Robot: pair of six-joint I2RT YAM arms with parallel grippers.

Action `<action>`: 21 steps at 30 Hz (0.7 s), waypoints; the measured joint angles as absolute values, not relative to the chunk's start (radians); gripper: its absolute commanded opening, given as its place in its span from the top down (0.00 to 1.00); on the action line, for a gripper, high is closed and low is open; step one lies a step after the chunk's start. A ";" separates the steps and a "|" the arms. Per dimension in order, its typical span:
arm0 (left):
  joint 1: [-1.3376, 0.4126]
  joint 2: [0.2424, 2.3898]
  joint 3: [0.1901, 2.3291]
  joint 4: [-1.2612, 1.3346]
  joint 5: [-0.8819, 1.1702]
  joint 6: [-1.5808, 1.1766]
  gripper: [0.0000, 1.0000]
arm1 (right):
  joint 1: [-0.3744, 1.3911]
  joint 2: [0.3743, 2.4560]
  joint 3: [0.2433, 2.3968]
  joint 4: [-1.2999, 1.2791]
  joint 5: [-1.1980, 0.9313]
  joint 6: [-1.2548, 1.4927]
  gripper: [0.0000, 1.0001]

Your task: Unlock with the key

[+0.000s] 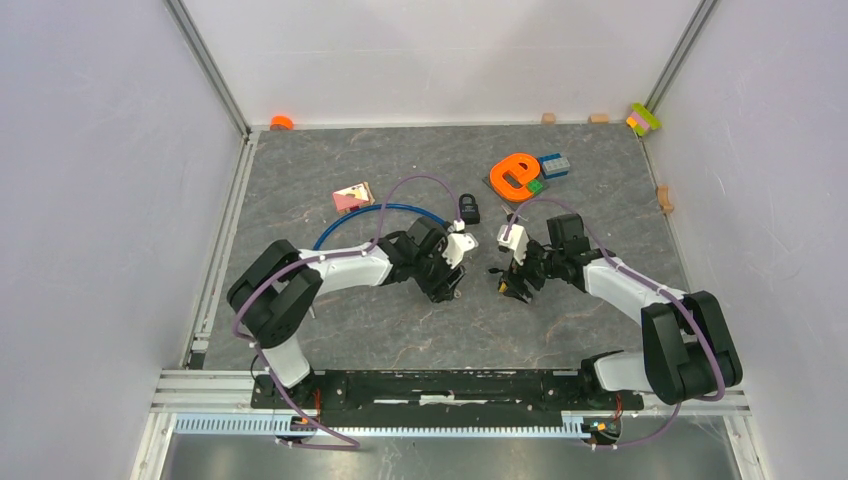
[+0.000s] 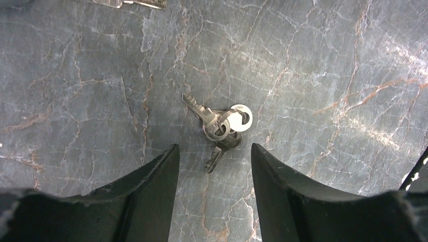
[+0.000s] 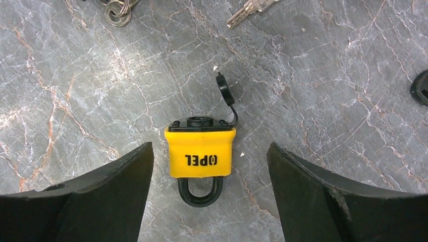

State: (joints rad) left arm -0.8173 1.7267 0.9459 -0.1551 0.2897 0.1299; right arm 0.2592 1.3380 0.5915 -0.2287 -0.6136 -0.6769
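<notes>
A bunch of silver keys on a ring [image 2: 220, 126] lies flat on the grey marbled table, just ahead of my left gripper [image 2: 214, 147]. Its jaws stand open with nothing between them. A yellow padlock [image 3: 200, 154] lies flat with its black shackle [image 3: 199, 194] pointing toward the camera and its keyhole end away. The keyhole's dust cap [image 3: 223, 88] is flipped open. My right gripper [image 3: 210, 147] is open, its fingers on either side of the padlock with gaps on both sides. From above, both grippers [image 1: 452, 285] [image 1: 514, 286] meet near the table's middle.
A single loose key [image 3: 249, 11] lies beyond the padlock, and the key bunch [image 3: 117, 12] shows at top left there. Farther back are a black padlock [image 1: 468, 208], an orange letter shape [image 1: 514, 175], a blue brick [image 1: 555, 165], a pink card [image 1: 352, 196] and a blue cable [image 1: 350, 222].
</notes>
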 measured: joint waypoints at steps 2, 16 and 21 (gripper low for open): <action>-0.817 1.737 0.957 -0.156 0.290 0.127 0.45 | 0.259 1.338 0.591 -0.226 -0.619 -0.677 0.14; -0.822 1.789 1.002 -0.140 0.299 0.108 0.67 | 0.237 1.327 0.592 -0.226 -0.634 -0.675 0.14; -0.822 1.795 1.003 -0.126 0.302 0.107 0.78 | 0.233 1.326 0.593 -0.226 -0.644 -0.674 0.14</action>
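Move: The small key bunch that the left fingers are closing on lies about 2 cm to the right of the left hand, 1 cm ahead and a centimetre or so below. Beyond it the yellow padlock lies some 13 cm to the right of this hand and 1 cm ahead; the silver cable-lock key is roughly 9 cm ahead and 8 cm to the right. From the right hand, the bunch is about 14 cm left and 1 cm back. Onto the small key bunch the left hand slides low over the table, about 2 cm to the right and 1 cm forward, hardly sinking and without turning the wrist. All the way the half-open fingers draw together, losing over half their gap, so that the tips come in on either side of the ring; whether they already grip it can't be seen. ##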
